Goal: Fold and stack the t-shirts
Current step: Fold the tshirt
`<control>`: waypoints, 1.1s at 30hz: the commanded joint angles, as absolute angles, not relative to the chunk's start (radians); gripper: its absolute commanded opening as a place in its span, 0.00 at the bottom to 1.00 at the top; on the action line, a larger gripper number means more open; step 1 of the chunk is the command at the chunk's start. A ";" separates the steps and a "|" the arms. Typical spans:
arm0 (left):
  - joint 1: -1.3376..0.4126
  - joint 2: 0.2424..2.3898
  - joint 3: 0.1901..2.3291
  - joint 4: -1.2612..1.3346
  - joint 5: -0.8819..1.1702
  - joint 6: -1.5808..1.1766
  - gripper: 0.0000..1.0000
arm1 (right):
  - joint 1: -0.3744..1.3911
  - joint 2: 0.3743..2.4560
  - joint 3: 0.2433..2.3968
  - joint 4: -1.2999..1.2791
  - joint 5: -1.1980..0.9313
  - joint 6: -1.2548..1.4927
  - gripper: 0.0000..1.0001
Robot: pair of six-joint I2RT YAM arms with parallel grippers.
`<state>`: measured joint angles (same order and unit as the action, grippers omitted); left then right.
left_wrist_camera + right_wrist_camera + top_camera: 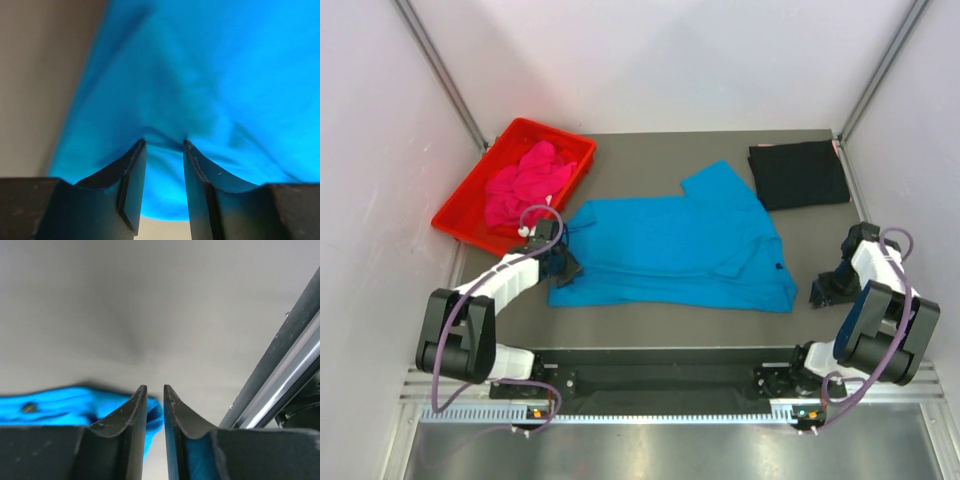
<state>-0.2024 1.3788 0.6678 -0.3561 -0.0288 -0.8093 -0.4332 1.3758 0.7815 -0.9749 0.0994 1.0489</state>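
Note:
The turquoise-blue t-shirt [680,245] lies spread flat mid-table, a sleeve pointing to the back. My left gripper [563,262] is at its left edge. In the left wrist view this gripper [164,142] is open, its tips pressed down on the blue cloth [225,75] with a ridge of cloth between them. My right gripper [825,290] stands on the bare table just right of the shirt's near right corner. Seen from the right wrist, the gripper [155,387] is open by a narrow gap with nothing in it, and the blue corner [60,405] lies just beyond. The black t-shirt [798,175] lies folded at the back right. The magenta t-shirt [528,185] is crumpled in the tray.
A red plastic tray [578,150] stands at the back left. White walls and metal frame posts [285,360] close in the grey table [650,145] on three sides. The arm bases sit on a black rail [660,375] at the near edge.

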 commanded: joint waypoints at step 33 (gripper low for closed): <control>-0.146 1.292 0.686 -0.506 -0.152 -0.851 0.41 | -0.169 1.384 0.640 -0.564 0.035 0.721 0.14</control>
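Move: The tshirt's right edge, just nearer than its black label, lies about 6 cm ahead and 7 cm to the left of the right hand, 2 cm below. The label is some 11 cm ahead and 8 left, the folded black shirt roughly 31 ahead and 3 left. A crease near the tshirt's left end sits right under the left fingers, 2 cm down; the red bin is about 21 cm ahead and 12 left of that hand. The tshirt's right edge gets the right hand: it arcs up some 6 cm while going forward and left, then draws back about 3 cm and sinks onto the cloth beside the label, turning roughly 40 degrees counter-clockwise, fingers nearly shut and slanting forward. The left hand, half open, lifts about 4 cm over its end, sways right then left, and begins to sink again. ##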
